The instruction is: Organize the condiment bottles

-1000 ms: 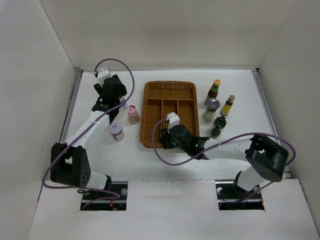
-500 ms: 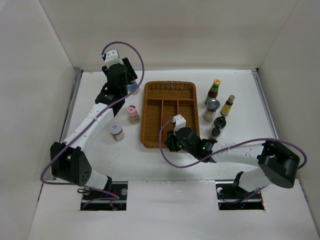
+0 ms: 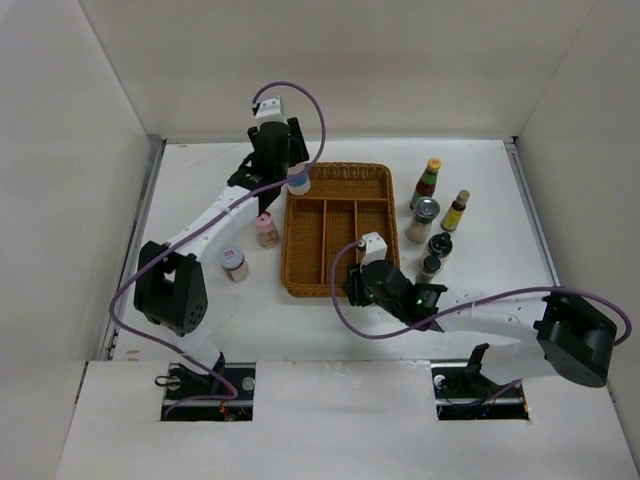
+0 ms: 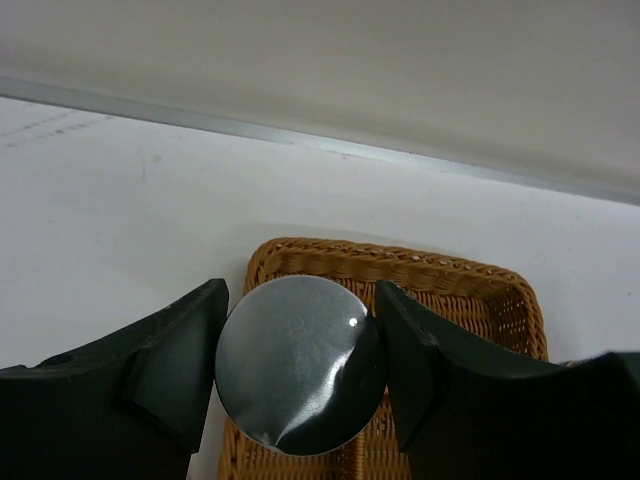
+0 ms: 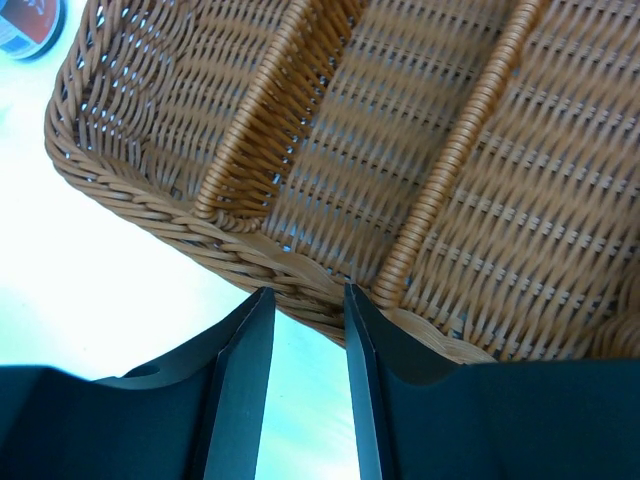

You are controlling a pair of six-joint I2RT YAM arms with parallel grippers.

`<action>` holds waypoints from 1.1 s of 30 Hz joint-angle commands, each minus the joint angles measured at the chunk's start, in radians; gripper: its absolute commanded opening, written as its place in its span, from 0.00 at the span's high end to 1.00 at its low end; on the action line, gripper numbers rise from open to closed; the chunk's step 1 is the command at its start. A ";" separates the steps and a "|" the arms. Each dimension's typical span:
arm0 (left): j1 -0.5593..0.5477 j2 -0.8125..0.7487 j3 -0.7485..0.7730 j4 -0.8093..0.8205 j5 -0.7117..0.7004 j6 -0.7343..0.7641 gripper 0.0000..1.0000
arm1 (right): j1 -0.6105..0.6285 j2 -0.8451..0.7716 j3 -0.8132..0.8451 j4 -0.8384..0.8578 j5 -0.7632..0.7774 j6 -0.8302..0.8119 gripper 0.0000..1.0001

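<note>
My left gripper [image 3: 296, 176] is shut on a grey-capped, blue-label bottle [image 3: 298, 181] held over the far left corner of the wicker tray [image 3: 290, 215]. The left wrist view shows its grey cap [image 4: 300, 365] between both fingers, with the tray [image 4: 450, 285] beneath. A pink-lidded bottle [image 3: 265, 228] and a white-lidded red-label jar [image 3: 233, 263] stand left of the tray. My right gripper [image 3: 352, 288] is at the tray's near rim [image 5: 300, 270]. Its jaws [image 5: 305, 290] stand slightly apart with nothing between them, tips against the rim.
Right of the tray stand a yellow-capped sauce bottle [image 3: 428, 182], a brown-capped bottle [image 3: 456, 211], a silver-lidded jar [image 3: 425, 220] and two small dark jars [image 3: 440, 245] [image 3: 430, 265]. White walls enclose the table on three sides.
My left arm has carried the grey-capped bottle from the far left rightward to the tray's far left corner. My right gripper drew back to the tray's near rim and its jaws narrowed.
</note>
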 commanded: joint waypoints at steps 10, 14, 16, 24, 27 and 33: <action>-0.017 0.106 0.150 0.118 0.028 0.001 0.79 | 0.004 -0.107 -0.083 -0.089 0.077 0.081 0.55; -0.013 0.134 0.170 0.138 0.035 0.007 0.79 | 0.044 -0.121 -0.077 -0.053 0.074 0.070 0.39; -0.011 0.157 0.192 0.123 0.059 0.007 0.79 | 0.044 -0.168 -0.083 -0.045 0.084 0.061 0.27; -0.016 0.221 0.157 0.124 0.055 0.018 0.78 | -0.027 -0.437 -0.106 0.056 0.160 0.021 0.00; -0.022 0.232 0.141 0.130 0.025 0.030 0.77 | -0.065 -0.466 -0.100 0.087 0.164 0.003 0.00; -0.034 0.263 0.121 0.133 0.016 0.061 0.67 | -0.113 -0.448 -0.091 0.111 0.170 -0.011 0.00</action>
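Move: The left hand holds the blue-labelled shaker high by its top; the left end of the basket's far compartment lies some 4 cm ahead, 5 cm right and 15 cm below. Also from this hand, the pink-capped bottle stands about 8 cm back and 6 cm left. The right hand's fingertips are at the basket's near rim by the right divider, about 1 cm ahead and 1 cm down; the nearer black-capped jar is some 6 cm ahead and 18 cm right. The right fingers, at the near rim, drag the basket about 2 cm right and slightly back, then open wide and come off it, rising some 10 cm while swinging right and then forward. Meanwhile the left hand keeps its hold and lowers the shaker about 9 cm, also going 4 cm forward and 4 cm right, down towards the far compartment's left end, with a slight downward tip. ##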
